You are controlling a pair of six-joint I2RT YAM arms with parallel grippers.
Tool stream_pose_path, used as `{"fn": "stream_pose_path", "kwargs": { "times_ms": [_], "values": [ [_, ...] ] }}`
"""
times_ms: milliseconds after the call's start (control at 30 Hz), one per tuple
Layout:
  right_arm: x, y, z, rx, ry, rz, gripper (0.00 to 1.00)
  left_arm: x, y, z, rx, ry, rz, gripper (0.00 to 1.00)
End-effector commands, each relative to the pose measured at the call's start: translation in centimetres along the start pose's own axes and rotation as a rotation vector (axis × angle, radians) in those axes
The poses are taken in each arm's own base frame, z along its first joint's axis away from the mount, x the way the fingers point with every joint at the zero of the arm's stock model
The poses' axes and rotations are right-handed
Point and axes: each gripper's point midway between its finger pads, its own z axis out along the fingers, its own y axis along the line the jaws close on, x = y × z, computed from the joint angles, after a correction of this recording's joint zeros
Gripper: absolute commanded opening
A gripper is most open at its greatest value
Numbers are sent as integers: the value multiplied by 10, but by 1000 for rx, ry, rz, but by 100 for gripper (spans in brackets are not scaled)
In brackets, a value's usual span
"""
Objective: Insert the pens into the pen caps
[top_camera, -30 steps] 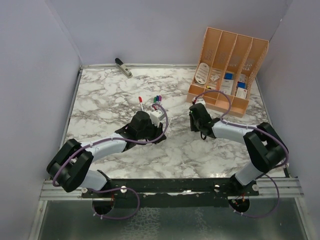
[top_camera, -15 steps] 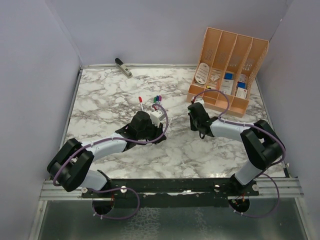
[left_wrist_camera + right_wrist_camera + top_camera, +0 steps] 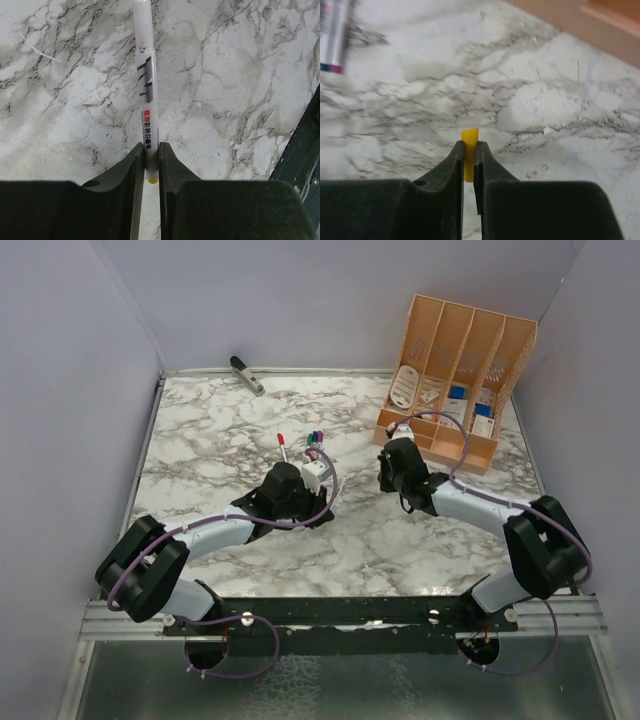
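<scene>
My left gripper (image 3: 151, 147) is shut on the near end of a white pen (image 3: 145, 75) with black lettering and a yellow butt; the barrel points away over the marble. My right gripper (image 3: 468, 146) is shut on a small yellow pen cap (image 3: 469, 136) that sticks out past its fingertips, just above the tabletop. From above, the left gripper (image 3: 287, 472) sits mid-table with a pen (image 3: 284, 448) reaching beyond it, and the right gripper (image 3: 392, 455) is to its right. More pens (image 3: 315, 440) with green, purple and blue ends lie beside the left gripper. One purple-ended pen (image 3: 332, 35) shows blurred in the right wrist view.
An orange desk organizer (image 3: 455, 370) with small items stands at the back right, close behind the right gripper. A grey clip-like tool (image 3: 246, 374) lies at the back left edge. Purple walls enclose the marble table (image 3: 220, 430).
The right gripper's jaws closed onto the yellow cap, and the right arm's elbow swung out to the right. The left arm stayed still with its pen.
</scene>
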Motion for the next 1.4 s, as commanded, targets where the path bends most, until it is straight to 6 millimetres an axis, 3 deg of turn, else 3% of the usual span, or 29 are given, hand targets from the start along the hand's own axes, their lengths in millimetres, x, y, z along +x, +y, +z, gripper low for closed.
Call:
{"fn": "stream_pose_path", "kwargs": {
  "times_ms": [0, 133, 300, 700, 900, 1367],
  "values": [
    [-79, 36, -42, -215, -285, 101, 1, -19, -21, 1, 92, -67, 54, 0],
    [-113, 50, -76, -345, -447, 155, 1, -27, -41, 1, 147, -107, 89, 0],
    [-137, 66, -119, -521, -618, 206, 1, -35, -67, 2, 231, -168, 101, 0],
    [-139, 77, -191, -802, -838, 255, 1, -64, -100, -12, 356, -350, 47, 0],
    [-135, 76, -207, -858, -891, 266, 1, -71, -104, -9, 372, -369, 22, 0],
    [-126, 74, -210, -886, -914, 275, 1, -78, -111, -9, 404, -384, -5, 0]
  ]
}}
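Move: The yellow cap, already pinched in my right hand and lifted just clear of the table, lies about 10 cm ahead of my left hand, 14 cm to its right and 3 cm lower. From my right hand, the middle of the pen held in my left is roughly 12 cm left, 8 cm back and 7 cm up. The three finished markers lie 19 cm ahead and 3 cm left of my left hand, with the red marker 7 cm left of them, all about 7 cm below that hand. I sweep my right hand up about 22 cm, most of it early, bending left and back as I swing its fingers from steeply down to forward-left and slightly up, still pinching the yellow cap. My left hand keeps hold of the pen's rear end, rises some 9 cm and goes right and a little back, tipping its fingers up nearly 30 degrees to bring the pen tip towards the cap. Both hands ease to a stop. ##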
